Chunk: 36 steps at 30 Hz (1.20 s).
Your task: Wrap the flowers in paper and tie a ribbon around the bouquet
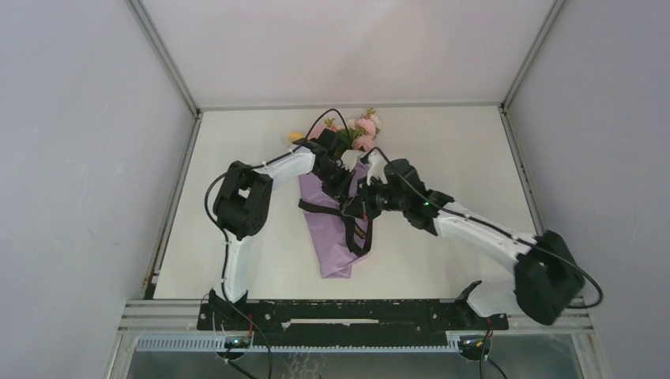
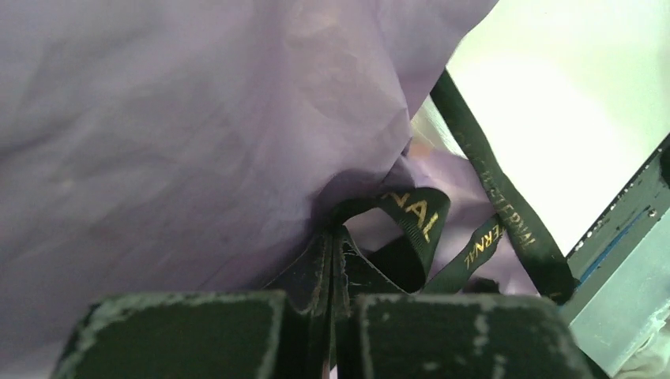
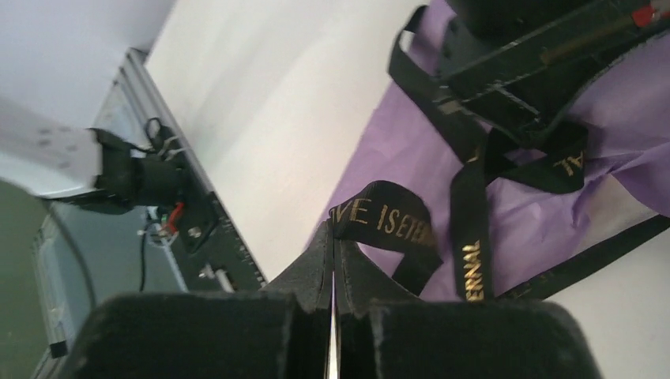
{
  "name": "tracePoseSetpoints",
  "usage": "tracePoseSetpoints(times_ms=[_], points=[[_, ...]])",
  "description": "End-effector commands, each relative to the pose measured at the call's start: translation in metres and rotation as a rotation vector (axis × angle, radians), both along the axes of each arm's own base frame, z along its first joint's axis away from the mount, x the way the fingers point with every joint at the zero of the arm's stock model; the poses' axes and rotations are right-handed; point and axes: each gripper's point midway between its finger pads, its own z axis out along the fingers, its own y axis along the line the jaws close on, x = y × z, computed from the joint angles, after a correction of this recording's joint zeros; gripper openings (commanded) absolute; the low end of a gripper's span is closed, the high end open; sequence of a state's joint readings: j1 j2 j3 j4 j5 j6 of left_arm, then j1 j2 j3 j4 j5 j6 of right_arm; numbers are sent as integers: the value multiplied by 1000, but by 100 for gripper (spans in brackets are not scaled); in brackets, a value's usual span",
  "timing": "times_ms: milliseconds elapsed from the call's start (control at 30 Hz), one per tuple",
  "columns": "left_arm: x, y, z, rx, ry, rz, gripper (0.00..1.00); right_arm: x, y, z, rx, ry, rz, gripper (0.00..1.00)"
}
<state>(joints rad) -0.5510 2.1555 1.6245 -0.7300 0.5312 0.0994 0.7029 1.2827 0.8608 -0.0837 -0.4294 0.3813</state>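
The bouquet lies in the middle of the table, its purple paper (image 1: 336, 241) wrapped as a cone with the tip toward the arms. Pink, yellow and white flowers (image 1: 361, 129) stick out at the far end. A black ribbon (image 1: 360, 234) with gold lettering crosses the cone and trails down its right side. My left gripper (image 1: 341, 183) is over the cone's upper part, and the left wrist view has it (image 2: 333, 237) shut on a loop of ribbon (image 2: 419, 217) against the paper (image 2: 197, 118). My right gripper (image 1: 366, 202) (image 3: 333, 237) is shut on another ribbon loop (image 3: 387, 215) just right of it.
The white table (image 1: 474, 158) is boxed in by grey walls with metal frame posts. A black base rail (image 1: 348, 312) runs along the near edge, also seen as the rail (image 3: 197, 229) in the right wrist view. The left gripper's body (image 3: 513, 79) sits lower than the right one.
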Motion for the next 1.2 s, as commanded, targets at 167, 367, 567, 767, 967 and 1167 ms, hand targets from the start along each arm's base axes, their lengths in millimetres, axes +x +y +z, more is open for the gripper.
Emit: tracePoseSetpoints(times_ms=[167, 367, 567, 767, 967, 1167], points=[[3, 16, 76, -54, -132, -53, 0, 63, 26, -32, 57, -43, -31, 0], [5, 58, 105, 69, -232, -67, 0, 87, 30, -59, 116, 34, -64, 0], [11, 148, 117, 376, -383, -29, 0, 116, 32, -68, 181, 84, -99, 0], [-40, 207, 147, 552, -402, -222, 0, 135, 40, -74, 226, 159, -94, 0], [-115, 186, 172, 405, -306, -473, 0, 144, 64, -66, 252, 175, -50, 0], [-145, 61, 207, 152, -423, -777, 0, 138, 83, -56, 308, 223, 20, 7]])
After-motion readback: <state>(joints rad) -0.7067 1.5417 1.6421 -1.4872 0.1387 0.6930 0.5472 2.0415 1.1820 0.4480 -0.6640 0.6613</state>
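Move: Both hands already pinch ribbon. The left hand is low at the ribbon crossing, which lies right beneath it, about 2 cm back; bare table for its pull lies some 13 cm back and 15 cm left, and the lower ribbon loop 14 cm back and 3 cm right. From the higher right hand, the paper's upper part is about 20 cm ahead, 2 cm left and 15 cm below, the flower heads 32 cm straight ahead and 14 cm below. Keeping its pinch on the ribbon, the left hand draws it up off the bouquet, nearly 18 cm in all, swinging about 20 cm left, then back towards the base and partly right again while turning clockwise. The right hand, also still pinching ribbon, sinks about 11 cm and pushes 14 cm forward over the paper towards the flower heads, ending with a drift left and a small rise. ##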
